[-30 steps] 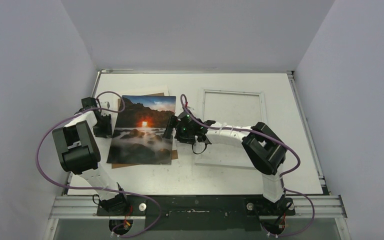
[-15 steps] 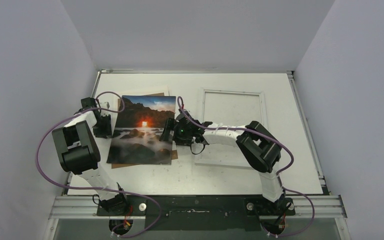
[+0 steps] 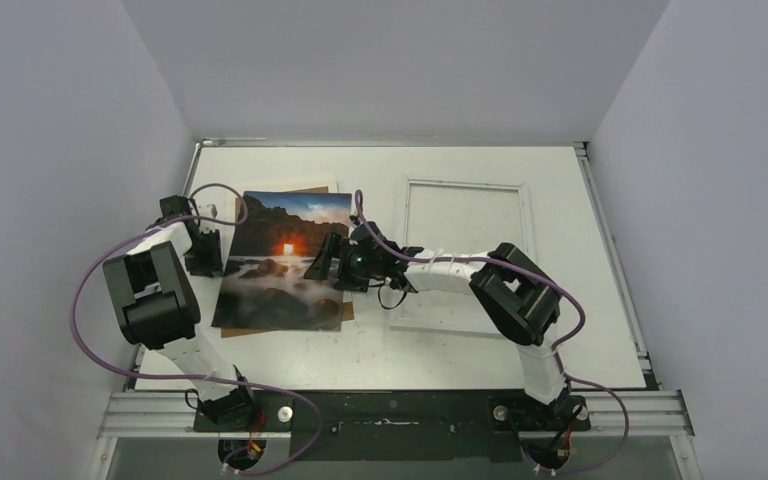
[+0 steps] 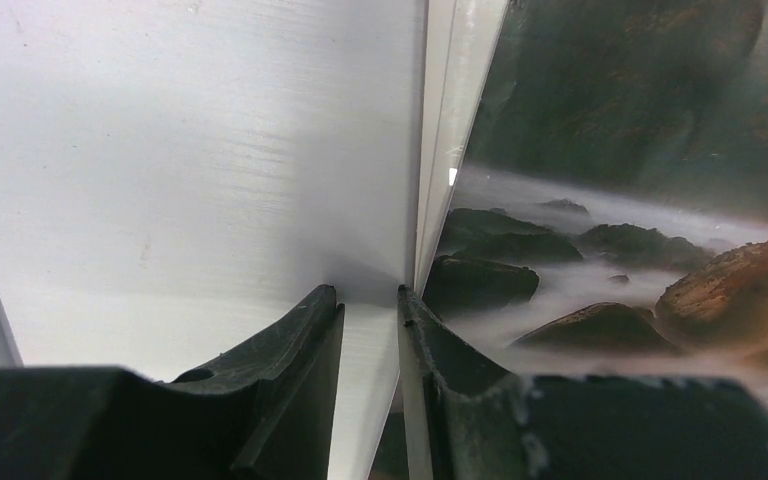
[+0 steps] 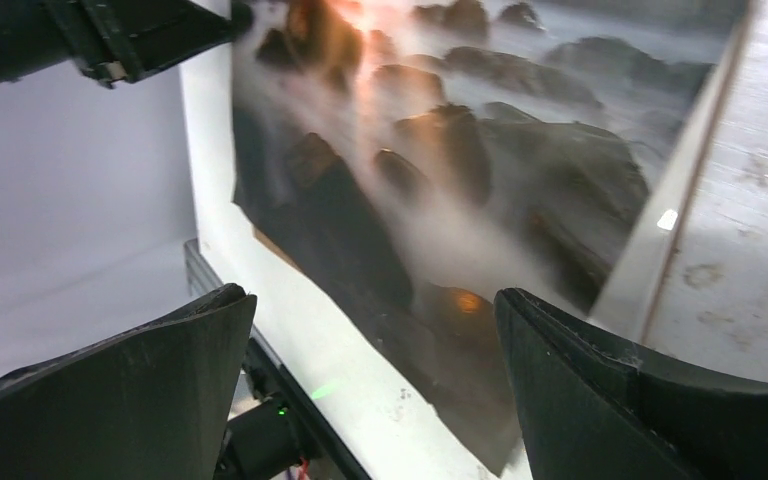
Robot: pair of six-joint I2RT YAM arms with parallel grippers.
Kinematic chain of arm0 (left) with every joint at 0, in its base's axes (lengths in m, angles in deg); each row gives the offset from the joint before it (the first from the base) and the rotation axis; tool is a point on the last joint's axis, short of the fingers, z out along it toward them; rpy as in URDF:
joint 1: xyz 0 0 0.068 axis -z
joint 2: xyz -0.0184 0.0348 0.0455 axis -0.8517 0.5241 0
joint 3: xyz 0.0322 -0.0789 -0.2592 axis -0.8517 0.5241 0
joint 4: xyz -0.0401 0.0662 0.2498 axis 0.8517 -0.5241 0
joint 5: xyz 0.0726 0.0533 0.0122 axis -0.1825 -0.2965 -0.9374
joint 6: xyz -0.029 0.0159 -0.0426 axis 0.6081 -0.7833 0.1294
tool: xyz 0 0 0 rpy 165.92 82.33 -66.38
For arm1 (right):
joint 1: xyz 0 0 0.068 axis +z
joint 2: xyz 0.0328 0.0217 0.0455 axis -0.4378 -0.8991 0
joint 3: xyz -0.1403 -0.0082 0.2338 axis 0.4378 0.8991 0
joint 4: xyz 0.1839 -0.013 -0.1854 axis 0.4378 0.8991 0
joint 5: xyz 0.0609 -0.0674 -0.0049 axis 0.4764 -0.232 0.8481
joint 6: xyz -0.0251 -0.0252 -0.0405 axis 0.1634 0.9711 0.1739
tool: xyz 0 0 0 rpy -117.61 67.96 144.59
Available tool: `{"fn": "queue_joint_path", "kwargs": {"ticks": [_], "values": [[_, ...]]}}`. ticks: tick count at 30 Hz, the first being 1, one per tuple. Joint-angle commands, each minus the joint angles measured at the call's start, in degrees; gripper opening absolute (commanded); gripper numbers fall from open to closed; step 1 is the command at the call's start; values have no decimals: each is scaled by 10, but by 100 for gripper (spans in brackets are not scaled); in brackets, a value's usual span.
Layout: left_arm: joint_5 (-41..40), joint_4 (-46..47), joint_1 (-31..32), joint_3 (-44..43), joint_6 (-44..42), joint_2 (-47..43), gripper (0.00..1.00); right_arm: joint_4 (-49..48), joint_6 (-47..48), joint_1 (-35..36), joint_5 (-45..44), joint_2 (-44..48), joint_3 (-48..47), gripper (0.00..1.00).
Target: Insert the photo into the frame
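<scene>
The photo (image 3: 275, 280), a sunset over dark rocks and mist, lies left of centre on the table. Its left edge is at my part-open left gripper (image 3: 222, 255). In the left wrist view the narrow jaws (image 4: 367, 292) are at a thin white edge, with the photo (image 4: 610, 250) spreading to the right. My right gripper (image 3: 322, 260) hovers open over the photo's right half. Its wide black fingers (image 5: 372, 298) straddle the dark rocks of the photo (image 5: 440, 180), gripping nothing. The frame (image 3: 468, 184), white and thin-edged, lies flat to the right, partly under the right arm.
A brown board (image 3: 349, 310) peeks out under the photo's lower right corner. A pale strip (image 3: 295, 186) shows behind the photo's top edge. White walls close in on three sides. Purple cables loop over both arms.
The right gripper has moved left, from the photo's right edge to over its right half, staying open. The photo's lower left corner has shifted slightly left.
</scene>
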Motion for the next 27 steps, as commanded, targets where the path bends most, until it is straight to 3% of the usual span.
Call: {"fn": "queue_joint_path", "kwargs": {"ticks": [1,4,8,15,27], "values": [[32,-22,4,-9,11,-17,25,-78,-14,2,24,50,5,94],[23,-21,3,-9,10,-14,25,-61,-6,2,18,53,0,94],[11,-21,-4,-19,8,-12,24,82,77,-13,-73,56,-47,93],[27,-41,-14,-64,12,-18,24,110,149,-73,-111,6,-91,90],[-16,-23,3,-130,46,79,24,172,166,-79,-138,-116,-225,90]]}}
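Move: The photo's middle lies about 17 cm to the left hand's right and 4 cm ahead, about 1 cm lower; that hand's tips are right at the photo's left edge. From the right hand, which hovers over the photo near its right edge, the middle is roughly 11 cm left, 4 cm ahead and 6 cm down. The brown backing lies directly under the photo, nearly centred with it, and the empty frame's middle is some 31 cm to the right and 6 cm ahead. The right hand, fingers kept wide open, lifts about 2 cm and then sweeps forward roughly 12 cm and some 4 cm right, along to the upper half of the photo's right edge, sinking near the end while the wrist tips the fingers about 20 degrees more steeply down and swings slightly clockwise. After a pause the left hand, its fingers kept mostly shut, comes free of the photo's left edge, rising about 3 cm and going some 4 cm forward along that edge and a little outward left, then starts down again beside the photo. ##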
